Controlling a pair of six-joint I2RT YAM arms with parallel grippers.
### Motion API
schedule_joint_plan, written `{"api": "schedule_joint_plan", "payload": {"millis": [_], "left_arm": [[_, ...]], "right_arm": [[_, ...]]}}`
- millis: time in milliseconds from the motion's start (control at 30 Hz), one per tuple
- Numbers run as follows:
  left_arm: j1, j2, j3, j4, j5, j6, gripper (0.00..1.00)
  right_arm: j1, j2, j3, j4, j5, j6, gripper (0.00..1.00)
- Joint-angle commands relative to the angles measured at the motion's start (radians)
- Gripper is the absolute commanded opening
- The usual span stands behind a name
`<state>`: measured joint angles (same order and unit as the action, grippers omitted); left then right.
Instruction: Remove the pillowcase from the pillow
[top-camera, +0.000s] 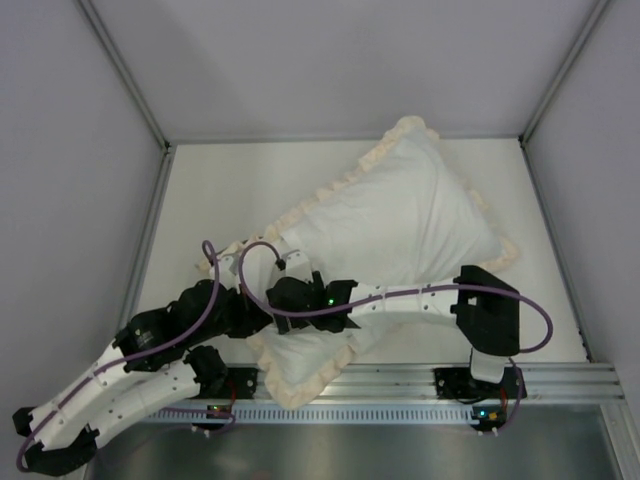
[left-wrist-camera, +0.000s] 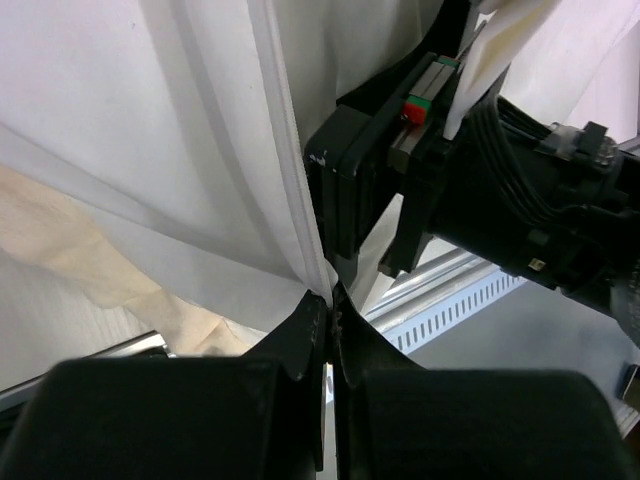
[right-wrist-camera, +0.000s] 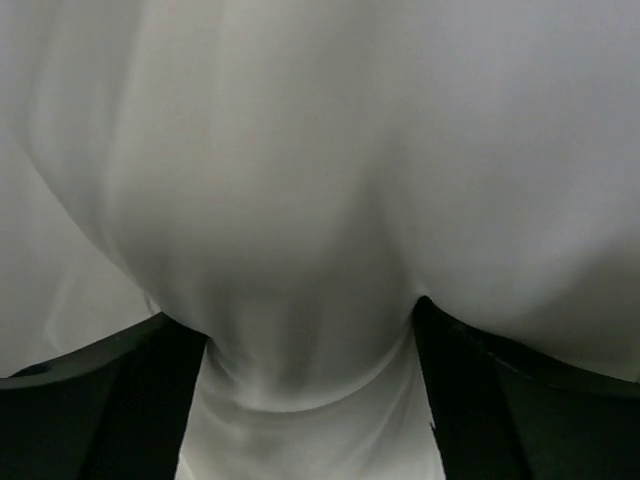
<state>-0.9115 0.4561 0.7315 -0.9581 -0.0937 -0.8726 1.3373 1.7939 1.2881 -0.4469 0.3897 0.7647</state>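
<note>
The pillowcase lies white face up across the table, its cream frill trailing over the near edge. It is slack at its near end and the pillow does not show from above. My left gripper is shut on the pillowcase's white hem, pinching it at the fingertips. My right arm reaches left into the folds at the case's near end. In the right wrist view, my right gripper stands open and wide. A smooth white bulge, the pillow, swells between both fingers and touches them.
A slotted aluminium rail runs along the table's near edge, with both arm bases on it. Grey walls close the table in on the left, back and right. The right arm's black wrist sits close beside the left gripper.
</note>
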Motion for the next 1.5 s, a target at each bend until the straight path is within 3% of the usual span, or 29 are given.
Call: {"api": "schedule_joint_plan", "payload": {"millis": [0, 100, 133, 200, 467, 633, 833, 1033, 1267, 1467], "left_arm": [[-0.003, -0.017, 0.031, 0.005, 0.025, 0.007, 0.0], [-0.003, -0.023, 0.023, 0.005, 0.032, 0.007, 0.0], [-0.003, -0.027, 0.022, 0.004, 0.034, 0.007, 0.0], [-0.003, -0.033, 0.017, 0.004, 0.032, 0.006, 0.0], [-0.003, -0.039, 0.009, 0.019, 0.061, -0.003, 0.0], [-0.003, -0.036, 0.032, 0.033, 0.089, 0.004, 0.0], [-0.003, -0.004, -0.003, 0.131, 0.247, 0.024, 0.0], [-0.003, 0.009, -0.049, 0.168, 0.301, 0.032, 0.0], [-0.003, -0.01, -0.084, 0.206, 0.377, 0.038, 0.0], [-0.003, -0.033, -0.127, 0.205, 0.376, 0.038, 0.0]], "right_arm": [[-0.015, 0.114, -0.068, 0.155, -0.08, 0.077, 0.74], [-0.017, 0.121, -0.096, 0.168, -0.028, 0.091, 0.38], [-0.021, 0.116, -0.104, 0.166, -0.025, 0.097, 0.17], [-0.024, 0.085, -0.137, 0.174, -0.009, 0.107, 0.01], [-0.076, -0.076, -0.199, 0.174, 0.063, 0.039, 0.0], [-0.206, -0.195, -0.211, 0.256, -0.043, -0.004, 0.0], [-0.352, -0.283, -0.156, 0.307, -0.149, -0.016, 0.0], [-0.524, -0.323, -0.092, 0.375, -0.319, 0.06, 0.0], [-0.674, -0.263, -0.058, 0.536, -0.549, 0.214, 0.0], [-0.78, -0.28, -0.145, 0.704, -0.666, 0.341, 0.0]]}}
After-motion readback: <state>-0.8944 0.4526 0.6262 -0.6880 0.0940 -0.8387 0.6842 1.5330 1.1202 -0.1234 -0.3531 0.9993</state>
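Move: My right fingers, still mostly open, straddle white pillow cloth just inside the case opening; its middle is about 1 cm ahead, 1 cm left and 2 cm below. From there the hem my left hand holds is some 4 cm back, 4 cm left and 9 cm higher; the near frilled corner lies roughly 22 cm back and 1 cm left, the left frilled corner 11 cm ahead and 21 cm left. From my left hand that pillow cloth is about 5 cm ahead, 5 cm right and 11 cm down. I sink my right hand another centimetre into the white cloth as its fingers shut on a fold, then haul it forward and up, some 13 cm forward, 12 cm up and 8 cm right, away from the hem, rolling the hand's left side up about 40 degrees. My left hand keeps its pinch on the hem and goes about 4 cm right, turning some 10 degrees clockwise. ##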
